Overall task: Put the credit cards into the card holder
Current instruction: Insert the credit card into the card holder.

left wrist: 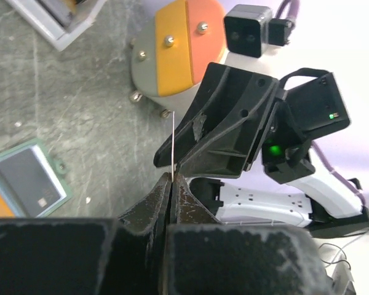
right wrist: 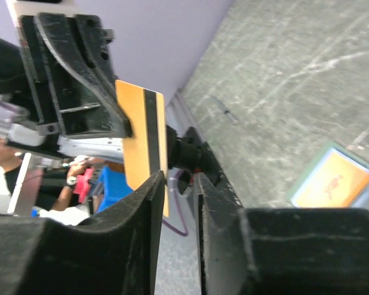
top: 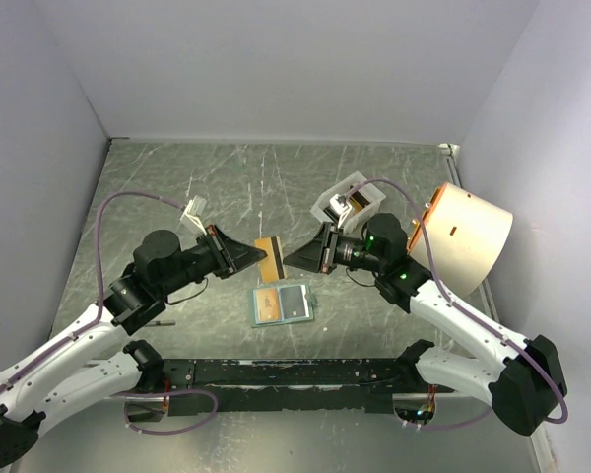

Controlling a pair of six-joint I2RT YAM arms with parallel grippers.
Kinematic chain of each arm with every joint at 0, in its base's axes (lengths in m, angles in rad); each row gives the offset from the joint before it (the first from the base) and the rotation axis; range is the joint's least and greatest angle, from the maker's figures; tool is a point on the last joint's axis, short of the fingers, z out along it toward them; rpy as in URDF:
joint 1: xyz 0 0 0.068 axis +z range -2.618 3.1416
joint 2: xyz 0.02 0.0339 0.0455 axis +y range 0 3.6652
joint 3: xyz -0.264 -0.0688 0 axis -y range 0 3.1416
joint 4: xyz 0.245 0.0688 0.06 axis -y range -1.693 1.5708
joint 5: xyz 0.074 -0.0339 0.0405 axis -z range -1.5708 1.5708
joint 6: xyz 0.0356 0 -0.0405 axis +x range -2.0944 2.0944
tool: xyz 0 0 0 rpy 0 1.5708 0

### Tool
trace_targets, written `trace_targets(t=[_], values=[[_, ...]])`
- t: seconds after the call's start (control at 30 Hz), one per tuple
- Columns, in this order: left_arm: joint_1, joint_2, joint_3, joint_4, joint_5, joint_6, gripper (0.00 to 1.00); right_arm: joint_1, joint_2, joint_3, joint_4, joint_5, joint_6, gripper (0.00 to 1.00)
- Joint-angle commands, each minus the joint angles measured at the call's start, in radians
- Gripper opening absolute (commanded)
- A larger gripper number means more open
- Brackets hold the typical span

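Observation:
An orange credit card (top: 270,258) with a dark stripe hangs in the air between my two grippers. My left gripper (top: 257,258) is shut on one end of it; in the left wrist view the card (left wrist: 173,144) shows edge-on, rising out of the shut jaws (left wrist: 172,178). My right gripper (right wrist: 179,178) is open, its jaws a little apart, and the card (right wrist: 141,135) stands just beyond its left finger. The sage-green card holder (top: 283,304) lies open on the table below, with an orange card and a dark card in it.
A white tray (top: 351,202) with more cards stands at the back right. A large tan drum-shaped object (top: 463,236) sits beside the right arm. Grey walls close in the table on three sides.

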Motion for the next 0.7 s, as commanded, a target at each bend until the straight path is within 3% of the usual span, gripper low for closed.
trace_targets(t=[0.0, 0.17, 0.37, 0.67], values=[[-0.002, -0.007, 0.002, -0.090, -0.046, 0.037, 0.07, 0.007, 0.003, 0.048, -0.210, 0.127, -0.108, 0.30], [-0.003, 0.046, 0.002, -0.182, -0.063, 0.088, 0.07, 0.028, 0.017, 0.072, -0.377, 0.306, -0.177, 0.38], [-0.003, 0.140, 0.023, -0.320, -0.105, 0.136, 0.07, 0.086, 0.137, 0.068, -0.456, 0.409, -0.204, 0.44], [-0.003, 0.207, 0.029, -0.409, -0.175, 0.151, 0.07, 0.159, 0.262, 0.073, -0.551, 0.613, -0.224, 0.45]])
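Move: Below and slightly right of the left hand, which already pinches the striped gold card, the card holder lies open about 4 cm right, 1 cm back and 28 cm down. Its orange pocket is 1 cm right, its grey pocket 7 cm right, both 1 cm back. The white tray stands roughly 24 cm ahead and 19 cm right. From the right hand the holder is nearly straight below, 25 cm down, 1 cm right and 1 cm back. Lowering together towards the open holder, the hands part: the left keeps its pinch on the gold card and sinks some 14 cm, drifting a little left, as its fingers tip down about 30 degrees. The right leaves the card, opening to nearly half, and drops about 17 cm towards the holder's right half, shifting slightly right and tipping its fingers down some 40 degrees. ##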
